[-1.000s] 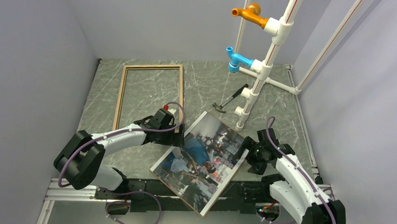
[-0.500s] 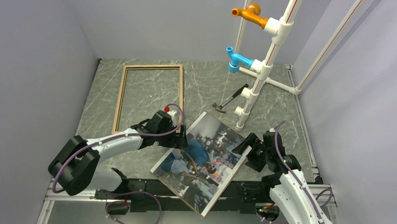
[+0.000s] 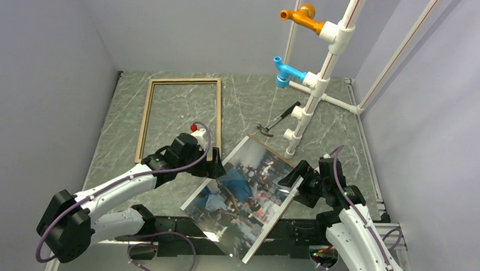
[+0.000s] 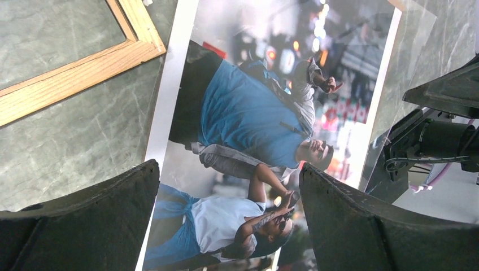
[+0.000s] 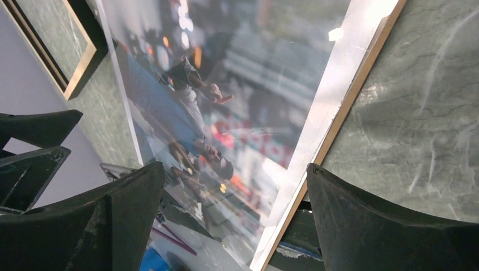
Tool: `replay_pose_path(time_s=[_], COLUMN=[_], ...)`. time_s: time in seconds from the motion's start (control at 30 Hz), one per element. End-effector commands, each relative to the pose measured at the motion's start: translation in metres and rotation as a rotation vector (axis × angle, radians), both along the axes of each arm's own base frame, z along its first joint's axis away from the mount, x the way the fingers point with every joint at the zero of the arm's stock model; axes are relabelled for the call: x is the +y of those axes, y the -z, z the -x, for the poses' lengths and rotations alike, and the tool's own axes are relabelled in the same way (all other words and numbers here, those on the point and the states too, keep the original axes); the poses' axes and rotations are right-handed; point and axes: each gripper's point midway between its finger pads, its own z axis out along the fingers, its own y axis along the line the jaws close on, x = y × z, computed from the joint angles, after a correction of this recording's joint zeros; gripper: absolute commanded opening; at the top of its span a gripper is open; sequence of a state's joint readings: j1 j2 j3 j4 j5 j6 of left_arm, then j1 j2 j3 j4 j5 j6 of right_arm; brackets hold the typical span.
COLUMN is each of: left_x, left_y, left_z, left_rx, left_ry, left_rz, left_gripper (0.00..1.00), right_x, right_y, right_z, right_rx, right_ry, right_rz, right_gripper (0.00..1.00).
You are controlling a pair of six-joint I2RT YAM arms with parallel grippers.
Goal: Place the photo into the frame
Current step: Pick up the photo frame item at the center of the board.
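The photo (image 3: 248,187), a colour street print with a man in blue, lies face up on a brown backing board (image 5: 345,104) near the table's front edge and overhangs it. The frame (image 3: 185,80) lies flat at the far left, wood side up, with nothing inside its rails. My left gripper (image 3: 216,168) hovers open over the photo's left edge (image 4: 229,169), the photo (image 4: 254,107) between its fingers and the frame's corner (image 4: 73,73) to the left. My right gripper (image 3: 296,187) stands open over the photo's right edge (image 5: 234,167), above the photo (image 5: 226,84).
A hammer (image 3: 278,122) lies behind the photo beside a white pipe stand (image 3: 315,84) with orange and blue fittings. A glossy clear sheet (image 4: 418,34) seems to lie skewed over the photo. Grey walls close in the table on three sides.
The left arm's elbow has swung out to the left and its gripper has risen a little over the photo. The right arm has risen. Both grippers stay open; photo and frame have not moved.
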State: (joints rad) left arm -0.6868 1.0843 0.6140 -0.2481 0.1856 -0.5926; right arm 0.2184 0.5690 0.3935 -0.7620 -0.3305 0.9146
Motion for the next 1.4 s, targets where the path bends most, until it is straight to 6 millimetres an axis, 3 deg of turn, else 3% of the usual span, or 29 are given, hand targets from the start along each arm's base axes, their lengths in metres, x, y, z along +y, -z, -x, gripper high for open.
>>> replay_pose_path(time_s=[0.0,0.2,0.43,0.83,1.03,1.37], left_x=[0.003,0.022,0.025,0.016,0.009,0.006], left_y=[-0.016,0.012,0.037,0.056,0.066,0.073], left_z=[-0.006,-0.01,-0.009,-0.002,0.003,0.008], left_rx=[-0.026,0.022,0.07,0.11,0.134,0.154], left_ry=[-0.038,-0.106,-0.113,-0.077,-0.056,-0.043], left_rz=[-0.008,-0.137,-0.185,-0.146,-0.104,-0.081], left_gripper=[0.97,0.99,0.99,0.99,0.99,0.99], right_x=[0.013,0.017,0.026,0.032,0.036,0.041], right_y=[-0.021,-0.029,-0.041,-0.093,-0.093,-0.097], right_z=[-0.005,-0.007,-0.009,-0.013,-0.014,-0.023], right_rx=[-0.056,-0.097,-0.171,-0.393,-0.423,-0.468], right_ry=[-0.051,-0.061,-0.058,-0.046,-0.069,-0.089], right_rz=[-0.071,-0.105,-0.196,-0.312,-0.343,-0.37], right_gripper=[0.97,0.96,0.95,0.84,0.74,0.69])
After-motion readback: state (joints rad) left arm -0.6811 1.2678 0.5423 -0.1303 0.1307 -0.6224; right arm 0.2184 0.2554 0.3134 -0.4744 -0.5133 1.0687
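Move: The photo's middle is about 14 cm left of the right hand, 3 cm back and 5 cm below, with the clear sheet loose over it, its middle some 13 cm left, 3 cm back and 3 cm down. The foot of the pipe stand is roughly 13 cm straight ahead of that hand. From the left hand, the photo's middle is about 8 cm right, 7 cm back and 8 cm lower; the frame's is 20 cm ahead and 14 cm left, also 8 cm lower. The right hand rises about 8 cm from the photo's right edge while drifting some 3 cm left over the photo, tilting its fingers up nearer level by roughly 30 degrees and drawing them in by about a quarter of their opening around the raised edge of the clear sheet. The left hand, fingers still wide open, first swings a little left as it sinks, then sinks on and eases back right, ending about 6 cm lower over the photo's left edge; whether it touches there can't be seen. ##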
